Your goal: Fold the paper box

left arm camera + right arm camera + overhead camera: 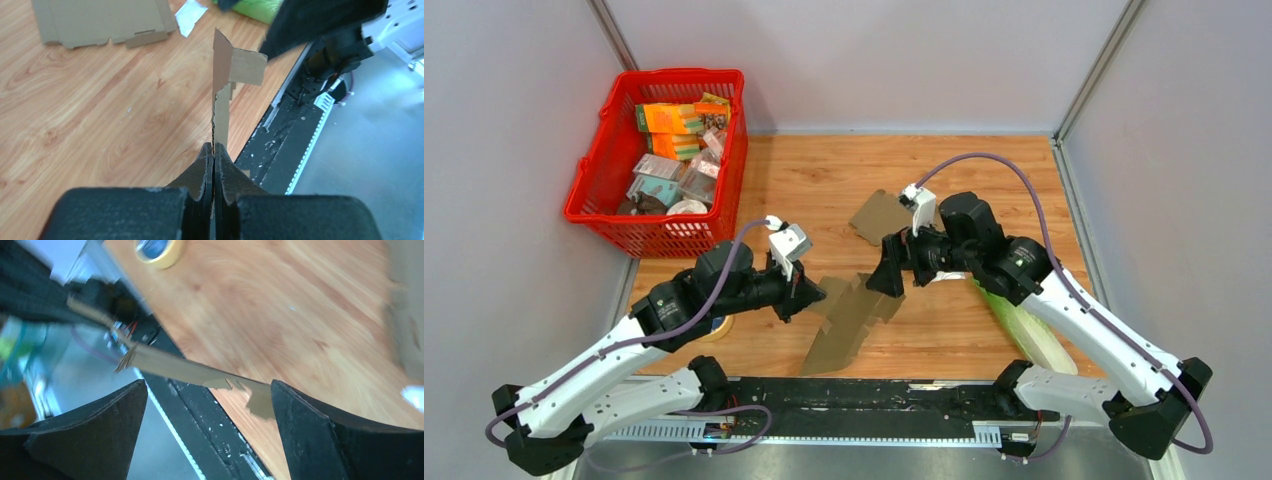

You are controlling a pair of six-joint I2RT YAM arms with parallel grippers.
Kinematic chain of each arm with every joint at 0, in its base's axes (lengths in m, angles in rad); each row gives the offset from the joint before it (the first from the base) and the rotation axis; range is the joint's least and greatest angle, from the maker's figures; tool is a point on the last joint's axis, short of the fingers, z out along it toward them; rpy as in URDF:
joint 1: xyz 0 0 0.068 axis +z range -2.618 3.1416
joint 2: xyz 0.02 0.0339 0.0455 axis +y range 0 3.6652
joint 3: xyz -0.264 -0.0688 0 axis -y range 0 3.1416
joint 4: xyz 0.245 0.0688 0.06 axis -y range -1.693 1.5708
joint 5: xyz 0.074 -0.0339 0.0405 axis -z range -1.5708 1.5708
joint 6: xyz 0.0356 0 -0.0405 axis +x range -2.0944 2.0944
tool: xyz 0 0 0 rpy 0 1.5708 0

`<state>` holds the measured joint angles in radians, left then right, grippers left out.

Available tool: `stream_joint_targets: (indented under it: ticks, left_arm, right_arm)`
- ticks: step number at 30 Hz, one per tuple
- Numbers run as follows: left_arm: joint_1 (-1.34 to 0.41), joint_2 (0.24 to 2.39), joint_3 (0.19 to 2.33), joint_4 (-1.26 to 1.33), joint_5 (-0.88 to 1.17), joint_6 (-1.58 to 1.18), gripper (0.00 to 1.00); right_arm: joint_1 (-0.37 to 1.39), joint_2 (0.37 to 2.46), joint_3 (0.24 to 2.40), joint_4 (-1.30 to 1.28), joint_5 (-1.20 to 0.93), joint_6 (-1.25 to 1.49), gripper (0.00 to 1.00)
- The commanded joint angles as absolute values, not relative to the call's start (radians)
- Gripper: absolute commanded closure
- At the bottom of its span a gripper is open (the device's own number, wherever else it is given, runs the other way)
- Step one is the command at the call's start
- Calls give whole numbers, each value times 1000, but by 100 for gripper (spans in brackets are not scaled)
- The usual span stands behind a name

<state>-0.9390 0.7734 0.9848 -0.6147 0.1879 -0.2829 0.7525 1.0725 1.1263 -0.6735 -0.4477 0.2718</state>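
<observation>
The paper box is a flat brown cardboard blank (849,320), lifted off the wooden table near its front edge. My left gripper (811,296) is shut on its left edge. In the left wrist view the sheet (220,90) stands edge-on, pinched between the shut left gripper (214,152). My right gripper (890,277) is open at the blank's upper right end. In the right wrist view the open right gripper (207,386) has the cardboard edge (170,365) running across just past its tips, close to the right finger (310,430).
A second flat cardboard piece (879,215) lies behind the right gripper. A red basket (594,185) of packets stands at the back left. A tape roll (720,326) peeks out under the left arm. A green object (1024,335) lies beneath the right arm.
</observation>
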Motion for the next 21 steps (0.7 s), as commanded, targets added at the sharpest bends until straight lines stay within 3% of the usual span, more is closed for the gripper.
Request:
stream_joint_targets:
  ticks: [1,4,11,17,21]
  left_arm:
    - [-939,720,878,-436,115,-308,100]
    - [-939,693,819,-370,120,-287,100]
    - [-939,695,798,-362,123,-216,100]
    - [-939,707,799,-362,101,-183,100]
    - [-939,703,796,-361,97,-164,100]
  right_arm:
    - [747,1089,1259,-865,-4,568,0]
    - [742,1112,1313,-983,107,845,0]
    - [704,1293,1462,-1261,-95,1244,1]
    - [703,1272,1338,-1201,-218,1472,15]
    - [701,1253,1270,-1140,-270,1565,30]
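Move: Just below the right hand's wide-open fingers is the near-hand flap of the paper box, about 3 cm to its right, 2 cm back and 5 cm down. From the left hand, which already pinches the box's other end, that flap lies some 15 cm to the right, 2 cm ahead and 5 cm lower. On the table, about 22 cm below the right hand, a flat cardboard piece lies 18 cm ahead and 6 cm right, a white label 7 cm ahead and 17 cm right. Swinging out forward and to the right by about 4 cm each way, the right hand then comes back and sinks some 4 cm onto the flap, rolling clockwise and tipping until its fingers point mostly down, astride the cardboard edge and starting to close. The left hand keeps its pinch, lowering the box about 3 cm and easing forward 2 cm. ##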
